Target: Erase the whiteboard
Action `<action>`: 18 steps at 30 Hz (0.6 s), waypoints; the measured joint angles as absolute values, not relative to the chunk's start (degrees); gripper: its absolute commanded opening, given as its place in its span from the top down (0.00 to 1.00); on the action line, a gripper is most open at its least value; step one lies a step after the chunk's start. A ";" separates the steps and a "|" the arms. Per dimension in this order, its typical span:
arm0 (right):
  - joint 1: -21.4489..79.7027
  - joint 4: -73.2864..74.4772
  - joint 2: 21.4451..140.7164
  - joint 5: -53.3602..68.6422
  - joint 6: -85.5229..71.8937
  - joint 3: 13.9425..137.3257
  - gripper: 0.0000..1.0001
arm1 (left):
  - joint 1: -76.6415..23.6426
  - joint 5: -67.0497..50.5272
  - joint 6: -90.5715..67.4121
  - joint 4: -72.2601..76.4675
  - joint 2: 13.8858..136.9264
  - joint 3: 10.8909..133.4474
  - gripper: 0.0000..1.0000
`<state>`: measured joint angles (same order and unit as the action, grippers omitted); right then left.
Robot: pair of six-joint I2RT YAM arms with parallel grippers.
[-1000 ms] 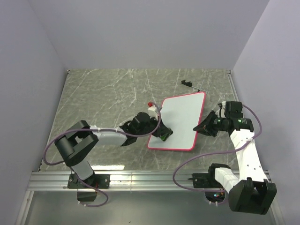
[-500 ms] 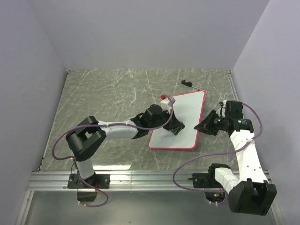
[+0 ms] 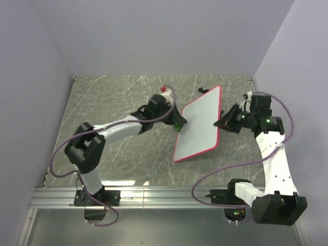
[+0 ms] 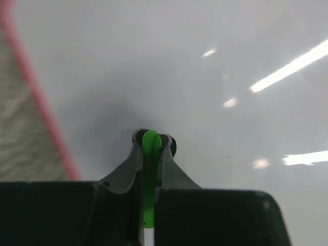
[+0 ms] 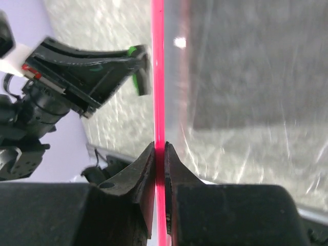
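Note:
The whiteboard (image 3: pixel 200 128), white with a red-pink rim, stands tilted off the table with its right edge raised. My right gripper (image 3: pixel 221 123) is shut on that rim. In the right wrist view the rim (image 5: pixel 158 77) runs edge-on straight between the closed fingers of the right gripper (image 5: pixel 160 147). My left gripper (image 3: pixel 178 126) is shut on a small green block (image 4: pixel 151 141) and holds it just off the board's left part. In the left wrist view the white board surface (image 4: pixel 215 61) fills most of the picture, with no marks showing.
A black bracket-like thing lies on the marble table (image 3: pixel 113 102) behind the board's far corner. Lilac walls close the table on the left, back and right. A metal rail (image 3: pixel 154 195) runs along the near edge by the arm bases.
The right gripper has raised the board's right edge, so the board now stands steeply tilted and turned. The left gripper has moved the green block from the board's near part towards its far left.

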<state>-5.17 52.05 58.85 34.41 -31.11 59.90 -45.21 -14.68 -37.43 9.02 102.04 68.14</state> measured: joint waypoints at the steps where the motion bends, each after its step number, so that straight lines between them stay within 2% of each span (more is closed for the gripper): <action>1: -5.17 52.14 60.27 34.11 -30.87 62.96 1.00 | -43.00 -14.02 -36.95 6.44 100.40 68.07 1.00; 9: -5.19 53.98 69.08 30.28 -29.43 79.29 1.00 | -30.57 -8.58 -33.39 -3.11 84.82 67.48 1.00; 18: -5.30 58.48 79.24 26.00 -27.75 99.11 1.00 | -29.28 -7.90 -32.40 -7.60 79.35 60.25 1.00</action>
<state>-5.30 58.48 79.24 26.00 -27.75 99.11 -29.28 -7.90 -32.40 -7.60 79.35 60.25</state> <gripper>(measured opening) 0.141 0.077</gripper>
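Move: The left gripper holds the green eraser at the whiteboard's left edge. The board's middle is about 10 cm to its right, level fore and aft and near its own height; the bare table it heads for lies some 24 cm left, 3 cm ahead and 13 below. From the right gripper, pinching the right edge, the board's middle is about 10 cm left, level fore and aft, 5 lower; the black stand lies roughly 25 cm ahead, 3 left, 20 below. Pull the left gripper away from the whiteboard, about 16 cm left over bare table, keeping the eraser shut in its fingers: swing forward and up at first, then ease back and sink, turning some 20 degrees counter-clockwise. Meanwhile keep the right gripper's pinch on the board's edge and raise it about 12 cm while carrying it 10 cm forward towards the stand, tipping the fingers up a little. ##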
